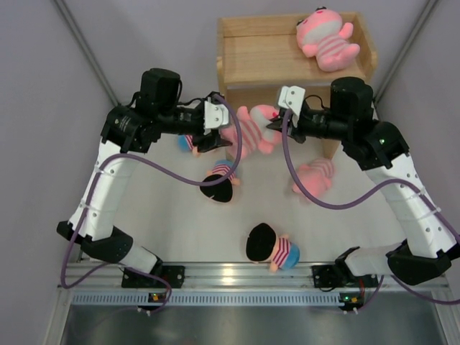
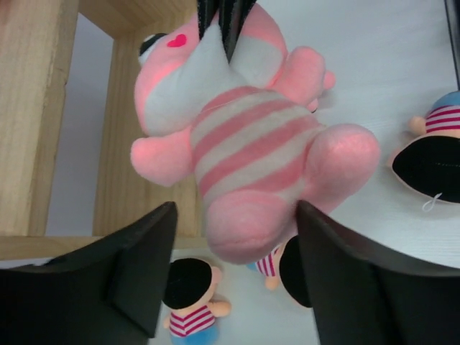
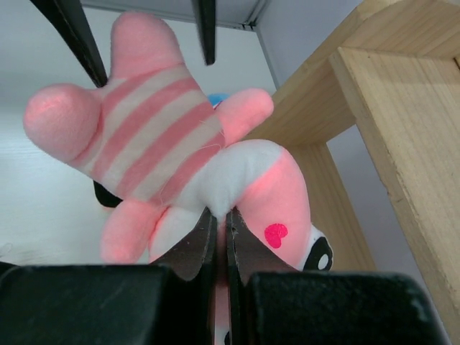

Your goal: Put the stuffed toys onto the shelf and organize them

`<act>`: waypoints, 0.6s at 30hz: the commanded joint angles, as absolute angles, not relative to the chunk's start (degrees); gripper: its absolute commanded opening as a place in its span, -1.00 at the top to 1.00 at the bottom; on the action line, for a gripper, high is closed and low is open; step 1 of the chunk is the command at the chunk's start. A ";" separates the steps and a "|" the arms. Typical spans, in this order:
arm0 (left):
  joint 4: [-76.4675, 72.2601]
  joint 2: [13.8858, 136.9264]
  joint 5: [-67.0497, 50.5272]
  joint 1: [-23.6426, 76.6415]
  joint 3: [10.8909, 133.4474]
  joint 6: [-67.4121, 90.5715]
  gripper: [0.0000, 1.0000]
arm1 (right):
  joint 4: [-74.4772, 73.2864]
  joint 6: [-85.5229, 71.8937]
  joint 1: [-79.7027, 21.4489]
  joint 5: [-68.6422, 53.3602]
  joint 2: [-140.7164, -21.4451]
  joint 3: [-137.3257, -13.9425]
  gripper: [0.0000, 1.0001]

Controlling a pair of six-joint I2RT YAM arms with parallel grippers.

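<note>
A pink striped stuffed toy [image 1: 250, 133] [image 2: 251, 136] [image 3: 154, 140] hangs in the air in front of the shelf [image 1: 287, 57], between my two grippers. My right gripper [image 1: 276, 129] [image 3: 221, 215] is shut on the white fabric of its face. My left gripper [image 1: 219, 140] [image 2: 236, 215] stands open, with the toy's lower body between its fingers and a gap showing on one side. A second pink toy [image 1: 327, 37] lies on the shelf's top tier. A third pink toy [image 1: 314, 177] lies on the table near the shelf's right leg.
Three striped-shirt dolls lie on the table: one [image 1: 221, 183] below the held toy, one [image 1: 272, 246] near the front rail, one [image 1: 188, 144] [image 2: 188, 295] partly under my left gripper. The shelf's wooden side posts [image 2: 36, 108] [image 3: 388, 108] stand close to the held toy.
</note>
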State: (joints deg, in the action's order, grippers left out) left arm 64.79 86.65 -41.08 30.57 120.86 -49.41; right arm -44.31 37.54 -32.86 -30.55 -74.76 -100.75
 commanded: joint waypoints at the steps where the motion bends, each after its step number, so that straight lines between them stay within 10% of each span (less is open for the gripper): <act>1: 65.04 87.19 -44.12 31.64 120.58 -50.18 -0.30 | -40.96 37.97 -32.87 -33.75 -74.97 -104.68 1.00; 2: 65.04 87.36 -44.12 32.16 120.76 -50.19 -0.13 | -40.70 37.88 -32.96 -33.75 -74.88 -104.59 1.00; 3: 65.04 87.62 -44.12 32.25 120.94 -50.01 0.44 | -40.00 37.71 -32.87 -33.92 -74.80 -104.50 1.00; 6: 64.95 87.80 -44.12 32.52 122.08 -49.22 1.00 | -37.89 36.74 -32.87 -34.19 -73.40 -103.63 1.00; 8: 64.95 87.89 -44.47 32.61 123.92 -48.43 1.00 | -35.70 34.99 -32.96 -33.23 -72.16 -102.22 0.98; 14: 60.58 88.95 -43.08 32.52 134.02 -36.87 1.00 | -20.41 27.52 -32.87 -18.84 -63.29 -93.26 -0.37; 18: 48.99 90.79 -35.17 32.61 139.82 -27.61 1.00 | -18.10 23.12 -32.78 -12.40 -57.49 -90.18 -0.66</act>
State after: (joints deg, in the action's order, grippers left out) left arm 62.02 89.93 -40.27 32.32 134.67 -37.39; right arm -26.15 28.08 -32.84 -19.27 -61.67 -90.94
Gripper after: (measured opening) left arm 0.070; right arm 0.815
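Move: The pink toy, hanging in the right hand's grip by its head, has its middle about 5 cm to the left hand's right and 1 cm ahead; its near foot is already between the left fingers. The upper shelf's middle lies some 20 cm ahead and 13 cm right of that hand, a black-haired doll about 38 cm below, 3 cm back and 4 cm left. From the right hand the toy's middle is roughly 6 cm left, level fore-and-aft. Left fingers pinch the pink toy's foot; right fingers open, both hands rise 7 cm, right hand backing off rightward. ##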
